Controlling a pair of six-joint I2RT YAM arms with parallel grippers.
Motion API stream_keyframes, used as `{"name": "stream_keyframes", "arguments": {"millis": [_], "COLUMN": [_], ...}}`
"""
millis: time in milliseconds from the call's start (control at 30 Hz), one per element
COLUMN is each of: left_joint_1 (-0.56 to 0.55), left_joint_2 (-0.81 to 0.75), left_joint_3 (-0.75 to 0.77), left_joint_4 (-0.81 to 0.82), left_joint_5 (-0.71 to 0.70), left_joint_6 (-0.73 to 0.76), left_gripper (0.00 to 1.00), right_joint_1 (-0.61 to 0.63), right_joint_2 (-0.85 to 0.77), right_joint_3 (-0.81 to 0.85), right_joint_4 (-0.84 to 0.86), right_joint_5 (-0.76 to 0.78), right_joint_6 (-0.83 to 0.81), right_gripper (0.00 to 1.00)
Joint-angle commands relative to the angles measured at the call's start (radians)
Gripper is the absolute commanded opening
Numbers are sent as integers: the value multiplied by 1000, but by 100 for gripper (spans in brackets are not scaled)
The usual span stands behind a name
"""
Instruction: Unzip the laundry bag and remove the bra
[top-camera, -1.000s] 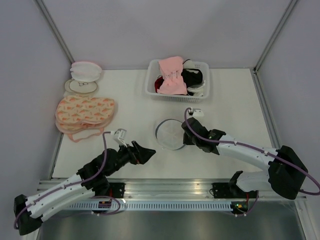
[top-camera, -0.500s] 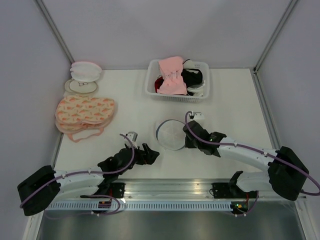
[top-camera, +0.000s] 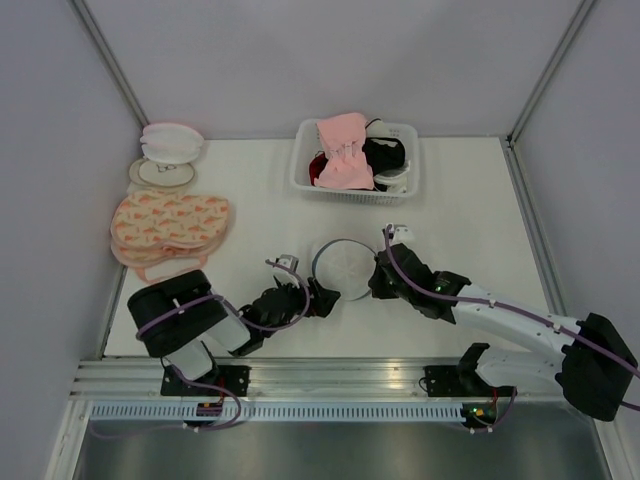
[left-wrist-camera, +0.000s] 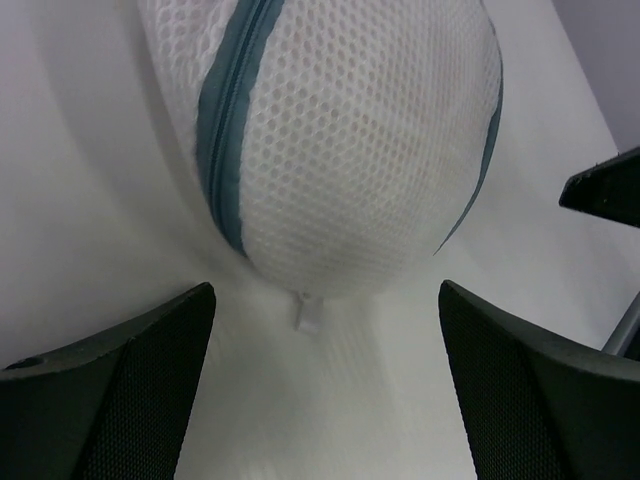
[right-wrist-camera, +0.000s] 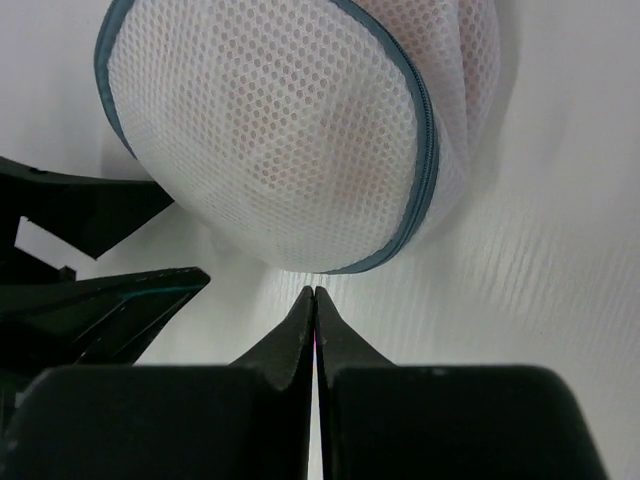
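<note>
The round white mesh laundry bag (top-camera: 345, 266) with a dark zipper rim lies mid-table. In the left wrist view the bag (left-wrist-camera: 340, 150) fills the top, and its small white zipper pull (left-wrist-camera: 306, 313) hangs at its near edge. My left gripper (left-wrist-camera: 325, 300) is open and empty, its fingers either side of the pull; it sits at the bag's near-left side (top-camera: 322, 298). My right gripper (right-wrist-camera: 315, 292) is shut and empty, its tips just short of the zipper rim (right-wrist-camera: 425, 170), at the bag's right side (top-camera: 378, 280). The bra is hidden; only a faint beige tint (right-wrist-camera: 300, 130) shows through the mesh.
A white basket (top-camera: 408, 135) with pink and black garments stands at the back. Flat pink-orange patterned bags (top-camera: 170, 225) and white-and-pink stacked discs (top-camera: 168, 150) lie at the left. My left gripper's fingers (right-wrist-camera: 100, 215) show at the left of the right wrist view.
My left arm has reached right and forward, bringing its open gripper up to the bag's near-left edge. My right gripper has shifted slightly nearer along the bag's right side.
</note>
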Motion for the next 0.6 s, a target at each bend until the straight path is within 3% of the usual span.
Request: {"name": "stream_keyframes", "arguments": {"millis": [0, 133, 167, 200, 233, 567], "left_joint_1": [0, 3, 5, 9, 12, 12], "left_joint_2": [124, 225, 248, 254, 256, 75], "left_joint_3": [46, 97, 100, 108, 111, 123], "left_joint_4": [241, 286, 309, 316, 316, 126], "left_joint_5": [31, 73, 91, 100, 116, 153], "left_joint_6": [-12, -57, -63, -75, -80, -166], "left_gripper": [95, 77, 57, 44, 3, 2], "right_joint_1": [4, 4, 4, 4, 4, 4], "right_joint_2": [-70, -145, -158, -178, -187, -274], "right_joint_3": [-17, -34, -40, -45, -48, -77], "right_joint_4": [-23, -60, -69, -72, -77, -103], "right_joint_5": [-9, 1, -2, -6, -5, -29], "right_joint_6": [-23, -26, -29, -31, -31, -44], "right_gripper": [0, 0, 0, 0, 1, 0]}}
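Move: The laundry bag's near zip corner lies about 4 cm to the left hand's right, 1 cm ahead and 2 cm below. The bag's middle is roughly 5 cm ahead and 4 cm right of that hand; the basket is some 29 cm ahead and 7 cm right. From the right hand the corner is about 6 cm left, 1 cm back and 6 cm below. Left hand slides 4 cm right, dips, pinches the bag's zip corner, then rises; right hand backs off rightward, upward. ##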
